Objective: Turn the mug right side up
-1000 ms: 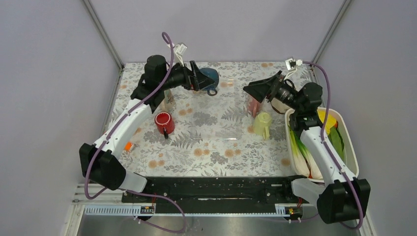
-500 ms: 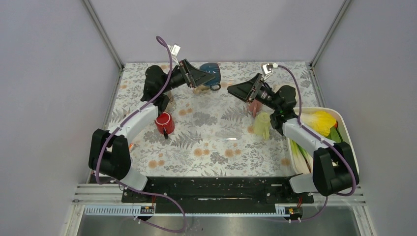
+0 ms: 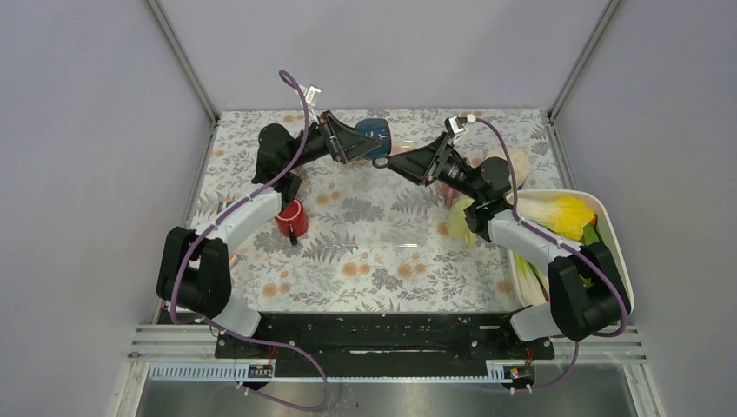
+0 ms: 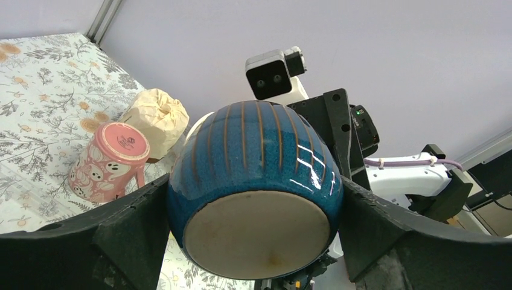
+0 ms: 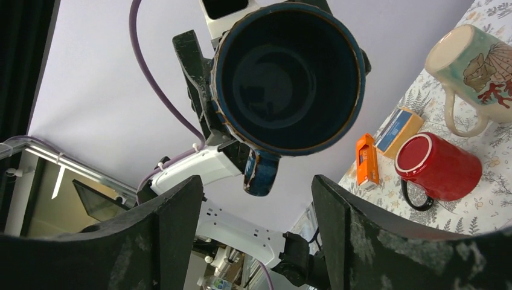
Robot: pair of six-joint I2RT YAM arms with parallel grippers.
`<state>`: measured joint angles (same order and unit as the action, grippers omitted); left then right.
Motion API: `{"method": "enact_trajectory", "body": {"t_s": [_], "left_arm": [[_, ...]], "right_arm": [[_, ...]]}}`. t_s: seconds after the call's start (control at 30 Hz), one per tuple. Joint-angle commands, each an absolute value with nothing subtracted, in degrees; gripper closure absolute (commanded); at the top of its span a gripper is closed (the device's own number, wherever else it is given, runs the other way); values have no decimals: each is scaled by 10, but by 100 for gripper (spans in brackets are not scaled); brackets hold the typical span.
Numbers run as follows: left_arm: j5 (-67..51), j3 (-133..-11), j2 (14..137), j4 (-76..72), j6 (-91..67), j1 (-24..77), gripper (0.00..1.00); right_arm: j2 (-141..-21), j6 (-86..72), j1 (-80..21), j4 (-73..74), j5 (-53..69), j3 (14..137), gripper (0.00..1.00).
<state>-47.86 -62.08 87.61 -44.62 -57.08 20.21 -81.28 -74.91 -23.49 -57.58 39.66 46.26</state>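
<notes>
The blue ribbed mug [image 3: 377, 131] hangs in the air over the back of the table, lying on its side. My left gripper [image 3: 363, 144] is shut on its round body. In the left wrist view its unglazed base [image 4: 256, 232] faces the camera, with a finger pressed on each side. In the right wrist view its dark mouth [image 5: 284, 72] faces me and the handle [image 5: 261, 172] hangs down. My right gripper [image 3: 393, 164] is open just right of the mug. Its fingers [image 5: 181, 223] stand on either side of the handle without touching it.
A red mug [image 3: 290, 217] stands under the left arm and a yellow-green mug [image 3: 461, 221] under the right arm. A pink mug [image 4: 108, 160] stands upside down beside a crumpled paper ball [image 4: 154, 115]. At the right stands a white basin [image 3: 614, 228] of vegetables. A seashell mug [image 5: 468, 66] and an orange box [image 5: 365, 158] sit at the left.
My right arm has swung left until its fingers reach the mug's handle, and its jaws have narrowed somewhat. The left arm has kept its grip and shifted the mug slightly.
</notes>
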Motion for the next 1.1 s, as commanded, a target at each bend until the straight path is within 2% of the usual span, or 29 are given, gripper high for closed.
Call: {"method": "enact_trajectory", "body": {"t_s": [0.0, 0.17, 0.6, 0.87, 0.97, 1.07], "left_arm": [[-483, -618, 858, -501, -547, 211, 100], [-485, -614, 854, -485, -527, 221, 100], [-487, -604, 851, -476, -507, 237, 100], [-491, -602, 850, -468, -496, 245, 100], [-492, -599, 848, -462, -486, 249, 100], [-491, -595, 846, -449, -473, 255, 100]], "right_arm": [[-811, -756, -245, -608, 372, 462, 27], [-810, -756, -245, -596, 357, 456, 35], [-820, -766, -246, -581, 348, 457, 47], [-813, -768, -246, -573, 342, 456, 61], [-813, -774, -246, -570, 341, 457, 62], [-811, -780, -246, -569, 338, 457, 58]]}}
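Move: The left hand already holds the blue mug on its side by the body, mouth facing the right hand. For the right hand, its handle is about 3 cm left, 1 cm forward and 1 cm above; from the left hand that handle is roughly 4 cm back, 2 cm right and 2 cm below. Some 28 cm below the right hand, the pink mug stands about 10 cm forward and 17 cm right, the tan mug 17 cm forward and 8 cm left. The left hand keeps its grip on the blue mug's body and carries it down about 2 cm and right some 1.5 cm, bringing the handle in to the right fingers. The right hand, still pointing left at the mouth, sinks alongside by about 2.5 cm with a slight roll of some 5 degrees, and its fingers close from about three-quarters open to a little under half, one on each side of the handle; whether they touch it yet can't be seen. ##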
